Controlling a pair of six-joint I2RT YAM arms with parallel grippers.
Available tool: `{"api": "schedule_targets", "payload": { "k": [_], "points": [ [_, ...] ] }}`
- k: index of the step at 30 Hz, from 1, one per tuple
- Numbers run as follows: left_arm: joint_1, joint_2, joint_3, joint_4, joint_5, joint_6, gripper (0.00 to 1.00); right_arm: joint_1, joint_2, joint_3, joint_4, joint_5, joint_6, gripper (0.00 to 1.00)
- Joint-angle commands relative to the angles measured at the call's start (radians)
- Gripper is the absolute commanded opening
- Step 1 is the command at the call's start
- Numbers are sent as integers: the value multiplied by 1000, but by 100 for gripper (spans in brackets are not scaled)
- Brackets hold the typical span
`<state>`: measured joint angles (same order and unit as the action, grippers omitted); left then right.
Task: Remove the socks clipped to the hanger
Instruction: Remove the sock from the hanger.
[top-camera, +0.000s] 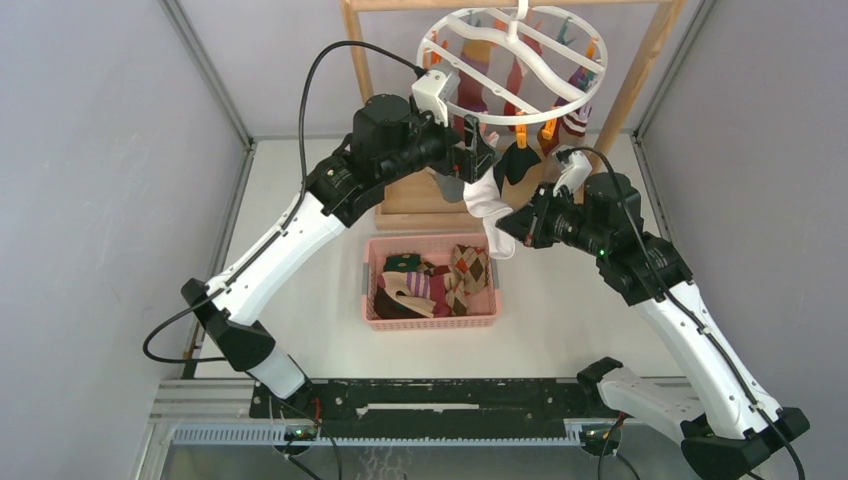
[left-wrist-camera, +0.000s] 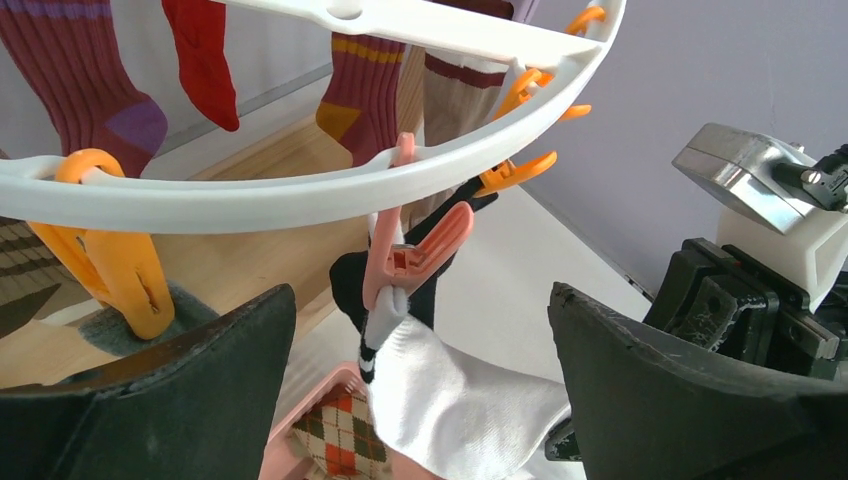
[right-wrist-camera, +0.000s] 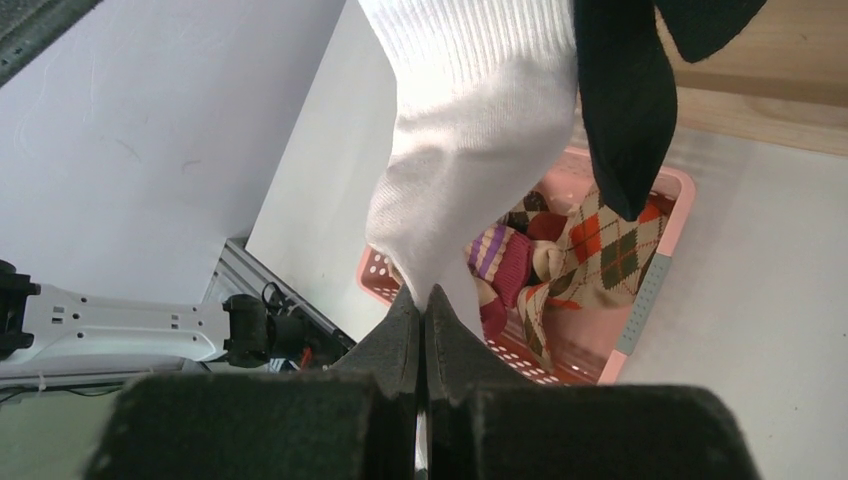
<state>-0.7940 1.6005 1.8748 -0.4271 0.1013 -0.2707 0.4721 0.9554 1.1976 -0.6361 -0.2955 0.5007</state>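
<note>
The white ring hanger (top-camera: 515, 60) hangs from the wooden rack, with several socks (top-camera: 470, 90) clipped round its rim. In the left wrist view a pink clip (left-wrist-camera: 415, 255) on the ring (left-wrist-camera: 250, 190) pinches the top of a white sock (left-wrist-camera: 460, 400), and a black sock (left-wrist-camera: 350, 285) hangs behind it. My left gripper (left-wrist-camera: 420, 370) is open, its jaws wide on either side of that clip and sock and touching neither. My right gripper (right-wrist-camera: 425, 300) is shut on the white sock (right-wrist-camera: 470, 150) lower down, drawing it sideways over the basket. The black sock (right-wrist-camera: 620, 100) dangles beside it.
A pink basket (top-camera: 430, 322) below the hanger holds argyle and striped socks. The wooden rack (top-camera: 640, 70) stands behind on a wooden base (top-camera: 420, 200). Orange clips (left-wrist-camera: 110, 260) hang along the ring. Grey walls close in both sides.
</note>
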Motion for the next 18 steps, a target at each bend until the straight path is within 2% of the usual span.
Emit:
{"api": "schedule_targets", "payload": {
  "k": [1, 7, 13, 18],
  "points": [
    [2, -29, 31, 58, 25, 13, 100, 18, -17, 22, 10, 10, -6, 0],
    [1, -18, 38, 79, 21, 12, 99, 26, -11, 22, 9, 15, -5, 0],
    [2, 9, 46, 110, 53, 0, 72, 31, -11, 22, 10, 13, -4, 0],
    [1, 17, 28, 161, 37, -9, 67, 38, -15, 22, -4, 4, 0, 0]
  ]
}}
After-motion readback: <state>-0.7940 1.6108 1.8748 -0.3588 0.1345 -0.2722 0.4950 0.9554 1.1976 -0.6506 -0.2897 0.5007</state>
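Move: The pink clip holding the white sock is about 2 cm ahead, 2 cm right and 1 cm above my left hand, between and just past the open fingertips. The hanger's rim crosses some 3 cm above the hand at the clip. One orange clip is about 6 cm ahead and 5 cm left, another roughly 3 cm ahead and 7 cm right. From my right hand, already pinching the sock, the pink clip is 8 cm ahead, 1 cm left, 9 cm up. I start narrowing my wide-open left fingers around the pink clip while lifting the hand about 1 cm and edging it nearly 1 cm to the right, tipping the wrist up only a few degrees. The fingers stop well short of shut, roughly two-thirds open. My right hand keeps its pinch on the white sock and stays almost in place, settling back by half a centimetre. ##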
